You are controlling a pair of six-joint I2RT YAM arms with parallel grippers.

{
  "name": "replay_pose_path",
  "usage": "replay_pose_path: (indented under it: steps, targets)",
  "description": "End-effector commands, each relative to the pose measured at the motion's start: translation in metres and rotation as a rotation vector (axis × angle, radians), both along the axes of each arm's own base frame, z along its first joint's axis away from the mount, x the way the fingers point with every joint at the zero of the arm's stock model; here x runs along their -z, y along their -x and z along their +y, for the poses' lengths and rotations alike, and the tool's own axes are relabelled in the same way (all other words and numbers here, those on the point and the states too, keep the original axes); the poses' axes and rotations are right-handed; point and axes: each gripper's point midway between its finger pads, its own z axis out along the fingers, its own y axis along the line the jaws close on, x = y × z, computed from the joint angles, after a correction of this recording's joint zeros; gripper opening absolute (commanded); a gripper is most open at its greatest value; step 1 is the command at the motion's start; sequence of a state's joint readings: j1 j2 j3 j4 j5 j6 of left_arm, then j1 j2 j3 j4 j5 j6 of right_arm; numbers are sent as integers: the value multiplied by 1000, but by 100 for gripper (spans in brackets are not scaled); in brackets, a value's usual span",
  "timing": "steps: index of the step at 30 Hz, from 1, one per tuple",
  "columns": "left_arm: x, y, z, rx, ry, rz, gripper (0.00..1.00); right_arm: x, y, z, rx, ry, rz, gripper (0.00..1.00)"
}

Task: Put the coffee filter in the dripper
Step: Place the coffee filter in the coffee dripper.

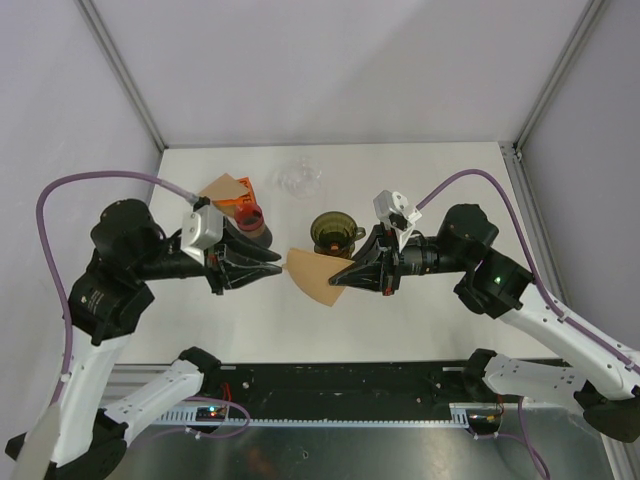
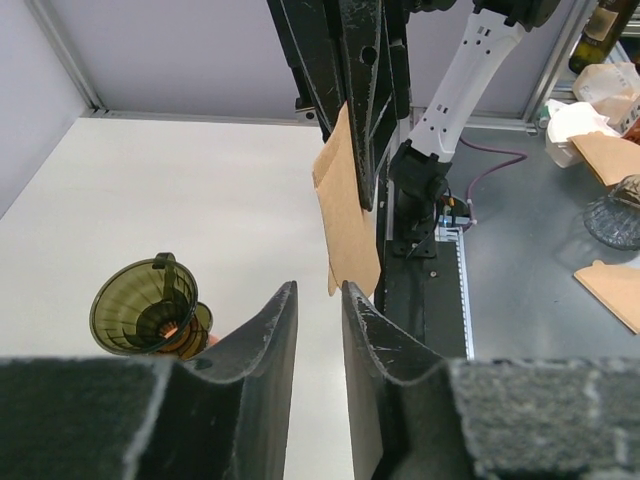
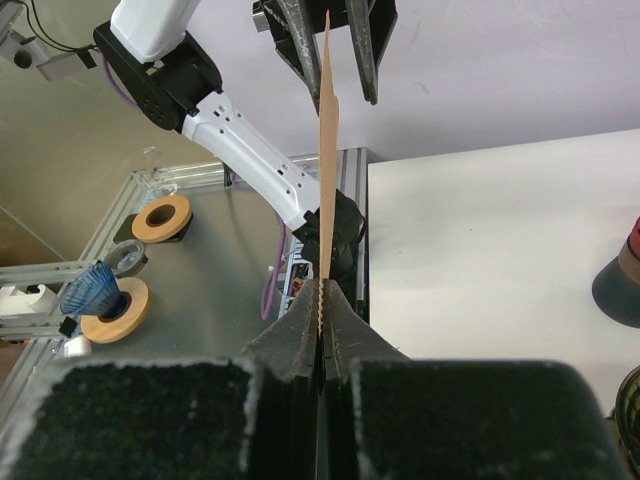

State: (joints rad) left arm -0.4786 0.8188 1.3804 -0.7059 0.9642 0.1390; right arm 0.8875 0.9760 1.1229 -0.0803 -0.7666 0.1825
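A brown paper coffee filter [image 1: 314,276] hangs above the table between my two grippers. The right gripper [image 1: 336,281] is shut on one edge of it; in the right wrist view the filter [image 3: 325,150] stands edge-on, rising from the closed jaws [image 3: 320,287]. The left gripper [image 1: 281,268] is open at the filter's opposite corner, its fingers [image 3: 295,40] on either side of the paper with gaps. Seen from the left wrist, the filter [image 2: 347,205] hangs just beyond the parted jaws [image 2: 319,290]. The green dripper [image 1: 332,232] stands upright on the table behind the filter, and also shows lower left [image 2: 145,310].
A red-topped dark container [image 1: 250,219] and a stack of brown filters [image 1: 224,187] lie behind the left gripper. A clear glass vessel [image 1: 298,180] stands at the back. Metal frame posts [image 1: 120,70] flank the table. Off the table, a grey bench carries more filters [image 2: 612,290].
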Motion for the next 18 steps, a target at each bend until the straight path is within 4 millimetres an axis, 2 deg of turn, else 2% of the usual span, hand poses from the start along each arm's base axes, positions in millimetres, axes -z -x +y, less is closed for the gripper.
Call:
replay_pose_path:
  steps: [1,6,11,18]
  targets:
    - [-7,7,-3,52,10,-18,27,-24,4,-6,2,-59,-45,0]
    - [-2,4,-5,60,2,0,17,-24,3,-5,-1,-59,-45,0]
    - [-6,5,-5,67,6,-8,6,-24,3,-5,-2,-60,-46,0]
    - [-6,5,-6,76,6,-2,1,-23,4,-3,-8,-58,-40,0]
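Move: The coffee filter is held up between the hands. Its middle is about 7 cm to the left hand's right and 2 cm nearer the base, level with it, and the free edge lies between the open fingertips. From the left hand, the dripper stands some 14 cm ahead, 10 cm right and 15 cm below; the red-rimmed cup is roughly 19 cm ahead, 7 cm left and 20 cm below. The right hand has the dripper about 15 cm straight ahead, 14 cm lower. The left fingers, about a third open around the filter's free edge, close fully and pinch its very rim with their tips. That hand otherwise all but stays in place, easing only about half a centimetre to the right, towards the paper. The right hand stays still and keeps its shut grip on the filter's other end. ##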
